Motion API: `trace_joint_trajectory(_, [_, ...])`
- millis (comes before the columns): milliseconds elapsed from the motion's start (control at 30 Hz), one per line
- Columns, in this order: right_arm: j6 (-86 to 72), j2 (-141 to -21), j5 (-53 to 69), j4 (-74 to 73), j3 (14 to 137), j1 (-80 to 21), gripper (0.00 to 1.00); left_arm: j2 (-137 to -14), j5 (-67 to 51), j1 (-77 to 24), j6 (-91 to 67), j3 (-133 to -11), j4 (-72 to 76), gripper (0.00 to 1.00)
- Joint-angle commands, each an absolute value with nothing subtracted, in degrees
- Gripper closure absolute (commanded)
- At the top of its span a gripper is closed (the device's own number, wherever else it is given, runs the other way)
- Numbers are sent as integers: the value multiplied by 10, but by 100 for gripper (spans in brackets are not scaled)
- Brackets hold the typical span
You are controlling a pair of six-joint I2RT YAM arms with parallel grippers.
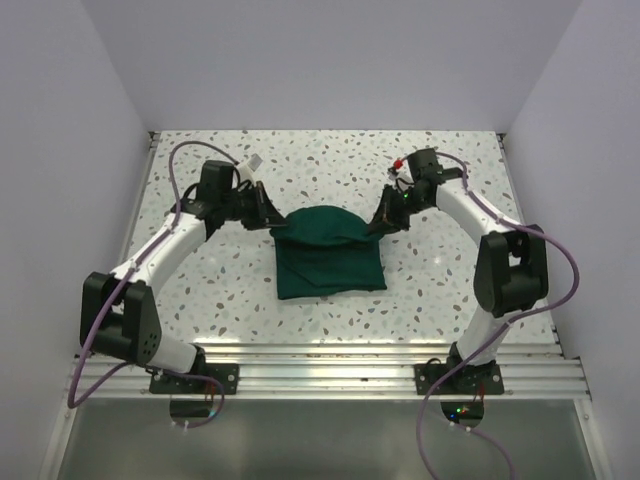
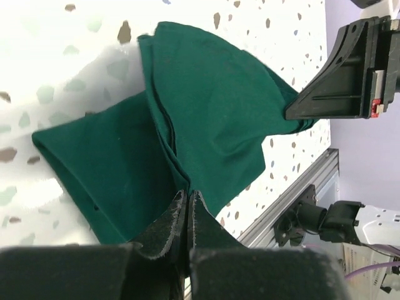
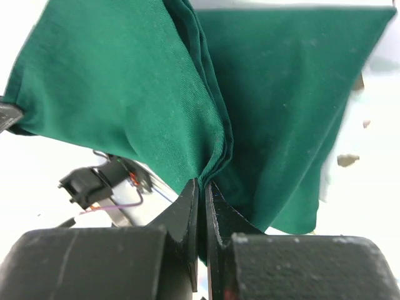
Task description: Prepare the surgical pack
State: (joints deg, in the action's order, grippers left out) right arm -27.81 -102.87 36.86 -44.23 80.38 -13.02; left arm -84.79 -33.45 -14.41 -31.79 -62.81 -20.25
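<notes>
The surgical pack is a dark green cloth, folded into a small bundle in the middle of the speckled table. Its far edge is lifted into a rounded hump between both grippers. My left gripper is shut on the cloth's left far corner; in the left wrist view the cloth runs into the closed left gripper. My right gripper is shut on the right far corner, and in the right wrist view the gathered fold of cloth is pinched at the right gripper.
The white speckled table is walled at the back and both sides. An aluminium rail with the arm bases runs along the near edge.
</notes>
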Motion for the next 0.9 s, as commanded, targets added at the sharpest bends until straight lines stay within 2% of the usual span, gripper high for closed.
trace_joint_trajectory(0, [-249, -970, 361, -462, 766, -128, 100, -801, -327, -151, -303, -591, -220, 100])
trace_joint_trajectory(400, [-216, -934, 344, -472, 662, -129, 100, -723, -327, -191, -323, -460, -237, 100])
trace_joint_trajectory(567, [-205, -925, 357, -471, 617, -129, 98, -715, -288, -192, -324, -439, -298, 99])
trace_joint_trajectory(633, [-197, -914, 369, -473, 592, -129, 94, -717, -295, -192, -325, -427, -309, 91])
trace_joint_trajectory(667, [-193, -905, 369, -476, 585, -128, 85, -715, -296, -192, -326, -422, -313, 86])
trace_joint_trajectory(700, [-188, -900, 367, -482, 574, -128, 81, -714, -296, -192, -327, -417, -314, 77])
trace_joint_trajectory(733, [-182, -896, 368, -489, 570, -129, 78, -712, -299, -192, -326, -411, -317, 72])
trace_joint_trajectory(800, [-177, -884, 377, -497, 563, -129, 64, -708, -299, -192, -319, -410, -328, 62])
trace_joint_trajectory(833, [-175, -880, 379, -511, 566, -128, 54, -699, -294, -192, -315, -418, -342, 60])
trace_joint_trajectory(867, [-173, -875, 376, -517, 582, -128, 51, -695, -281, -192, -304, -427, -351, 58])
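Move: Each hand grips an upper corner of the green cloth. The cloth's near-left corner lies about 16 cm back from the left hand, 1 cm left and 14 below, with the table's front rail 33 cm straight back. From the right hand, the near-right corner is some 13 cm back, 4 right and 10 below, and the front rail is about 33 cm straight back. Both hands draw the cloth's held edge back about 13 cm and lower it, then open, letting go. ##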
